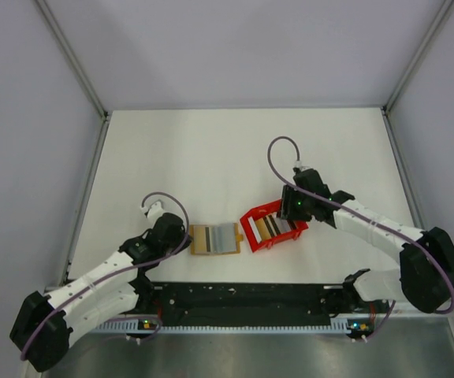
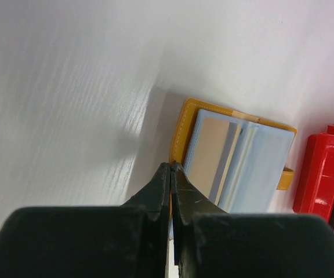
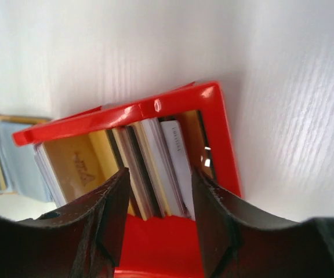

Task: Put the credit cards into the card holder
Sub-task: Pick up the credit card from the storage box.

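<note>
The orange card holder [image 1: 202, 239] lies open on the table, showing light blue sleeves and a tan insert [image 2: 207, 156]. My left gripper [image 2: 171, 166] is shut, its tips down at the holder's [image 2: 254, 168] left edge. Several credit cards [image 3: 155, 162] stand on edge, fanned, inside a red tray [image 3: 155, 107]. Over them my right gripper [image 3: 160, 174] is open, one finger on each side of a few cards and not closed on them. In the top view the right gripper [image 1: 290, 213] sits over the cards [image 1: 275, 226] in the tray.
The red tray [image 1: 252, 233] sits tilted just right of the holder, almost touching it. The holder's small tab [image 2: 286, 176] points toward the tray [image 2: 320, 174]. Metal frame rails run along the white table's [image 1: 211, 150] sides.
</note>
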`<action>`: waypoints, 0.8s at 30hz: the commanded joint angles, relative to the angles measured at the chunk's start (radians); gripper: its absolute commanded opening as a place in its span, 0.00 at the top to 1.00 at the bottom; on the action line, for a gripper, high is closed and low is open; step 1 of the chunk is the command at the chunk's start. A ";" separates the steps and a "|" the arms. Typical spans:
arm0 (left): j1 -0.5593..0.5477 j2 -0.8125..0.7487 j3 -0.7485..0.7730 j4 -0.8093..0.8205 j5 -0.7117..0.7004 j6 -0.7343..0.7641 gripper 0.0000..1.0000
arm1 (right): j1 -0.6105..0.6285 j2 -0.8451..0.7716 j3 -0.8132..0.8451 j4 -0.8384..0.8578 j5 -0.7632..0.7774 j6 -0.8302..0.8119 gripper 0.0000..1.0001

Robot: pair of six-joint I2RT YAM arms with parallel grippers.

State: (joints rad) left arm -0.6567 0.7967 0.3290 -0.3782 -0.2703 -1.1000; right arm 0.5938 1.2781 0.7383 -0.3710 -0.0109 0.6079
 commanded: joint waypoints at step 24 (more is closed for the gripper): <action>0.000 0.053 0.059 0.028 -0.021 0.012 1.00 | -0.235 -0.022 0.061 0.038 -0.232 -0.162 0.50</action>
State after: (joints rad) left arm -0.6567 0.8364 0.3489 -0.3763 -0.2787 -1.0977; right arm 0.3641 1.2839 0.7994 -0.3592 -0.1513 0.4377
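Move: The cards in the red storage box lie just below the open, empty right gripper, their row centred about 4 cm to its left, 2 cm back and some 4 cm lower. The card holder lies about 23 cm to its left, 6 cm nearer the base and roughly 6 cm down. From the left gripper, shut on the holder's left edge, the cards are some 28 cm right, 3 cm ahead and about level. Sweep the right gripper right about 7 cm and forward 5 cm while sinking some 2 cm, fingers half open, pushing the storage box along to the right. Then lift about 5 cm and come back some 3 cm left, still open above the card row. Keep the left gripper shut on the card holder's edge. ##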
